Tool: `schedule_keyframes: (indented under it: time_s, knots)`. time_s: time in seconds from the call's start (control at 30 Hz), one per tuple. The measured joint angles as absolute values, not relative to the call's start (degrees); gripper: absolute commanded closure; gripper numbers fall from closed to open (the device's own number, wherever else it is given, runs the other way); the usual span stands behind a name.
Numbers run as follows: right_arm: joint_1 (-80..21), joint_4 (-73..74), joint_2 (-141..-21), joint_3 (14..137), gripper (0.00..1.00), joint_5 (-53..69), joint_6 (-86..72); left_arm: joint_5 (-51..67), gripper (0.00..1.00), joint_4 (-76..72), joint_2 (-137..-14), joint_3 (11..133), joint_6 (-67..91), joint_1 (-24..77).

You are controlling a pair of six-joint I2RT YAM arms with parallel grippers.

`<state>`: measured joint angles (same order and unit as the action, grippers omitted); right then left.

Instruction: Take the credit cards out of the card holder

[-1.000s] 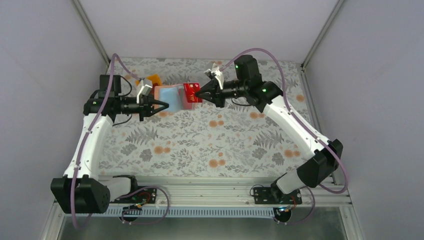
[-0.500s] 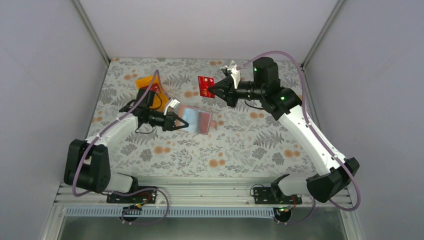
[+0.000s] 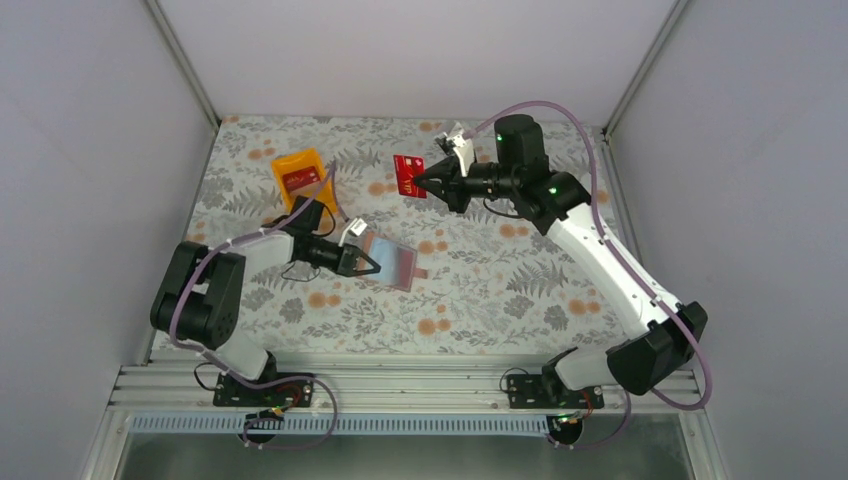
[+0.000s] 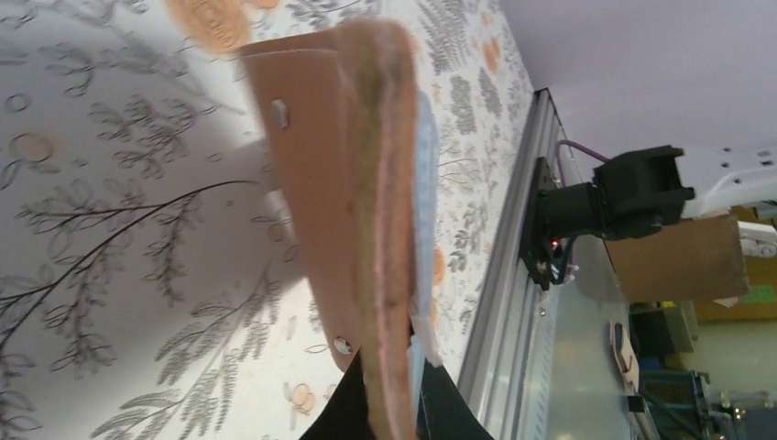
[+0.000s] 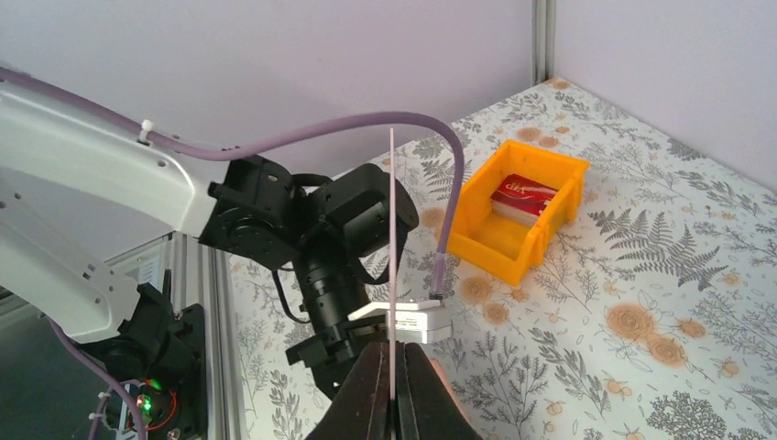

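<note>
The card holder (image 3: 393, 261) is held open above the table, near its middle, its light blue lining up; my left gripper (image 3: 372, 266) is shut on its left edge. In the left wrist view the tan card holder (image 4: 353, 174) runs edge-on out of the jaws. My right gripper (image 3: 420, 181) hangs above the far middle of the table, shut on a red credit card (image 3: 408, 174). That card (image 5: 392, 238) shows only as a thin pale edge rising from the jaws in the right wrist view. Another red credit card (image 3: 300, 179) lies in the orange tray.
An orange plastic tray (image 3: 283, 166) stands at the far left of the floral table; the right wrist view shows the tray (image 5: 476, 225) beyond my left arm. White walls close the table on three sides. A metal rail (image 3: 420, 385) runs along the near edge.
My left gripper has pulled the card holder nearer and down toward the table, and the arm has folded back. My right gripper holds the red card almost where it was.
</note>
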<state>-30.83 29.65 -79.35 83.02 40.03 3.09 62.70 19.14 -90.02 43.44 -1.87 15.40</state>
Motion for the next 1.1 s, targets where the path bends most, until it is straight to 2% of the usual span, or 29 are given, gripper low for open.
schedule_keyframes:
  time_s: [0.27, 0.3, 0.4, 0.5, 0.8, 0.9, 1.1]
  knots:
    - [-30.8, 29.9, -79.5, 83.0, 0.96, 40.1, 3.3, 57.2, 0.95, 19.5, -98.1, 44.2, -1.7, 15.4]
    - [-30.8, 29.9, -79.5, 83.0, 0.96, 40.1, 3.3, 56.1, 0.92, 19.9, -99.1, 44.6, -1.7, 15.4]
    - [-30.8, 29.9, -79.6, 83.0, 0.96, 40.3, 3.5, 52.6, 0.70, 20.7, -100.9, 45.8, -1.6, 15.4]
    - [-30.8, 30.1, -80.1, 83.0, 0.96, 40.5, 3.5, 49.7, 0.57, 20.9, -100.6, 45.8, -1.3, 15.4]
    - [-30.8, 31.4, -84.5, 84.0, 0.96, 37.3, 1.7, 45.5, 0.42, 24.5, -90.8, 47.5, -3.8, 13.9]
    - [-30.8, 32.7, -86.9, 86.5, 0.96, 33.3, -0.2, 45.7, 0.41, 26.6, -88.0, 50.1, -5.8, 11.2]
    - [-30.8, 37.2, -93.0, 94.4, 0.96, 23.3, -5.2, 48.2, 0.31, 34.4, -81.3, 56.6, -13.5, 6.1]
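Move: Below the left hand, about 9 cm down, roughly 3 cm ahead and 2 cm to its right, is the bare tabletop where the already opened card holder it grips is to go; the orange tray stands some 26 cm ahead and 20 cm left of this hand. From the right hand, already pinching a red card, the orange tray lies roughly 22 cm ahead, 29 cm left and 33 cm below, and the card holder is about 7 cm left, nearly level fore and aft, 26 cm below. Sinking about 7 cm with the card holder, the left hand tips its fingers some 15 degrees steeper towards the table, opens them to let go, then climbs away, also going forward and left. The right hand first waits, then goes forward about 8 cm and 5 cm down, nearing the orange tray, swinging nearly 20 degrees clockwise and keeping its pinch on the red card. ##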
